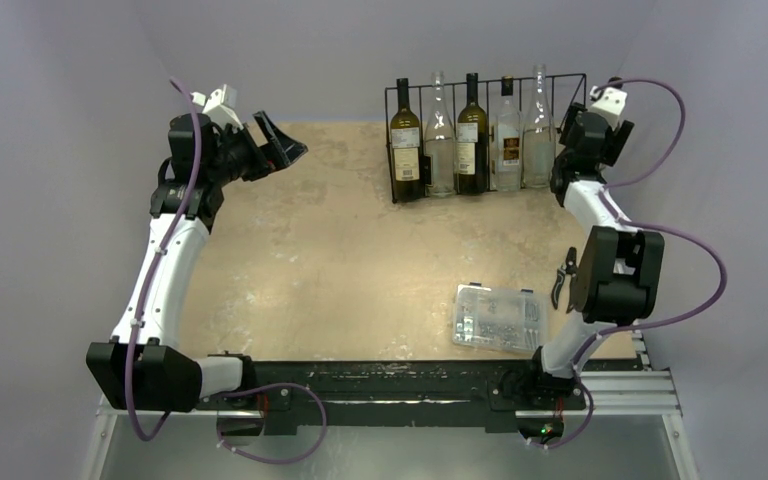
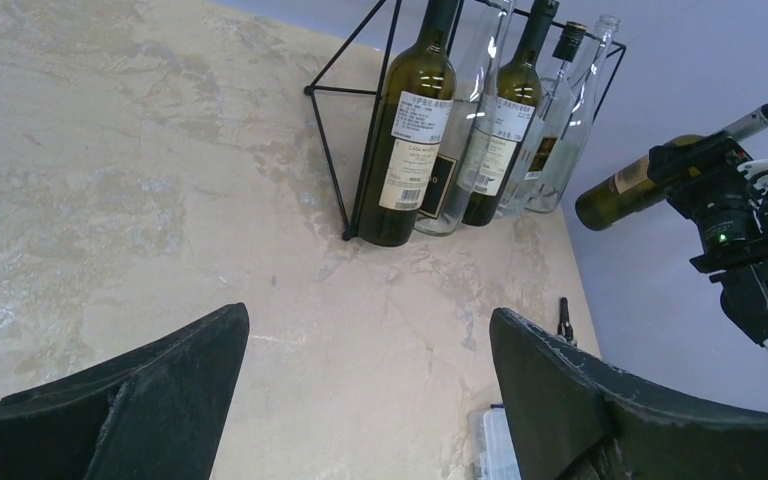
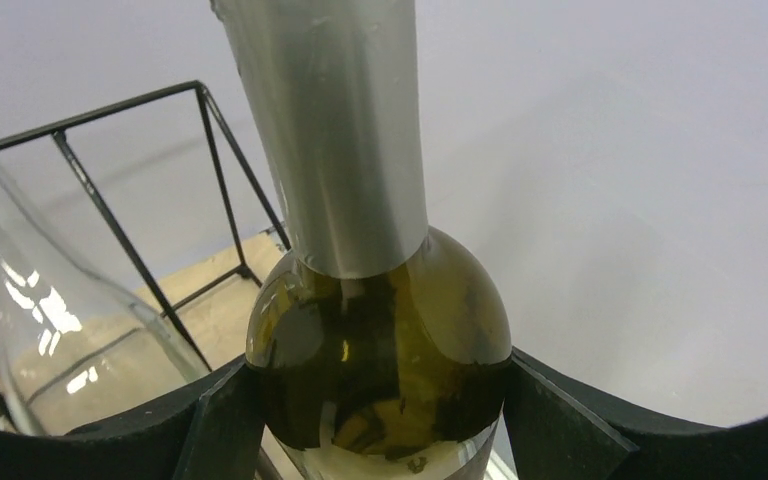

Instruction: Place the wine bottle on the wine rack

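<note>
The wine bottle (image 3: 380,330) is dark green glass with a silver foil neck. My right gripper (image 3: 380,390) is shut on its shoulder, a finger on each side. In the left wrist view this wine bottle (image 2: 622,192) hangs tilted, almost level, in the air just right of the wine rack (image 2: 306,90). The wine rack (image 1: 390,140) is a black wire frame at the table's far edge with several bottles standing in it; its right end slot (image 3: 100,113) holds nothing. In the top view the right wrist (image 1: 585,130) hides the held bottle. My left gripper (image 1: 285,145) hovers open at the far left, holding nothing (image 2: 370,330).
A clear plastic parts box (image 1: 497,317) lies near the right arm's base. A small black pair of pliers lies beside it at the table's right edge. A clear glass bottle (image 3: 50,330) stands in the rack slot closest to the held bottle. Grey walls close in behind and right.
</note>
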Tool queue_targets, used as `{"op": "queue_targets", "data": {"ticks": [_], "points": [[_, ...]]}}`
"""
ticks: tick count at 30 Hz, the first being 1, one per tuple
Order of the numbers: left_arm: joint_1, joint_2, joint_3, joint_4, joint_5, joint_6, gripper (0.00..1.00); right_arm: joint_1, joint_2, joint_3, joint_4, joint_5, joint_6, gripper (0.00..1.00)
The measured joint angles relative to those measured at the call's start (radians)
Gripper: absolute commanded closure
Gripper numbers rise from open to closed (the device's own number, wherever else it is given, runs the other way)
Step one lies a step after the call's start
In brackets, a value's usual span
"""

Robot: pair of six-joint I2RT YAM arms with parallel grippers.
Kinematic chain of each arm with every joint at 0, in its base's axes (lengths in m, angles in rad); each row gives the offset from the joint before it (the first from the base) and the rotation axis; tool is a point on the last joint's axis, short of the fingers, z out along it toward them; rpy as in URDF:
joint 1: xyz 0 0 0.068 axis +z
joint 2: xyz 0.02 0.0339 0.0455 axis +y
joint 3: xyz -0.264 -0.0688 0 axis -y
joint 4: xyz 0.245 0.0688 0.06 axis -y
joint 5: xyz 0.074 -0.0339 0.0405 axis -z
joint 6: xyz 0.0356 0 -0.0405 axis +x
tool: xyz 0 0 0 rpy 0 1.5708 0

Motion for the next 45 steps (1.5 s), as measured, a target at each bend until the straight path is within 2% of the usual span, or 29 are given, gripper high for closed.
{"op": "queue_targets", "data": {"ticks": [14,24,33,38,45], "points": [[0.000,0.007,0.000,0.000,0.001,-0.003,0.09,-0.013,0.280,0.192,0.058,-0.069,-0.030,1.00],[0.000,0.025,0.000,-0.001,0.001,-0.003,0.09,-0.021,0.344,0.263,0.048,-0.123,-0.018,1.00],[0.000,0.027,0.000,-0.001,0.001,-0.003,0.08,-0.036,0.406,0.348,0.019,-0.164,0.004,0.72],[0.000,0.036,0.000,-0.002,0.000,-0.003,0.08,-0.040,0.415,0.361,0.011,-0.176,0.003,0.64],[0.000,0.039,0.000,-0.001,0.000,-0.003,0.08,-0.043,0.420,0.368,0.011,-0.189,0.000,0.44]]}}
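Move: My right hand already holds the last wine bottle; the free slot at the rack's right end lies about 12 cm ahead of it, 4 cm to the left and 12 cm below. The rack's right end frame is roughly 12 cm straight ahead. The clear bottle stands level with the slot, some 6 cm left of it, and the labelled bottle another 7 cm left. From my left hand the slot is roughly 24 cm ahead, 63 cm right and 20 cm down. With my right hand I keep the bottle clamped at its shoulder and carry it forward about 10 cm towards the rack's open right end. I dip some 6 cm, mostly early on, then ease in nearly level and slow almost to a stop, turning the hand a few degrees counter-clockwise. ##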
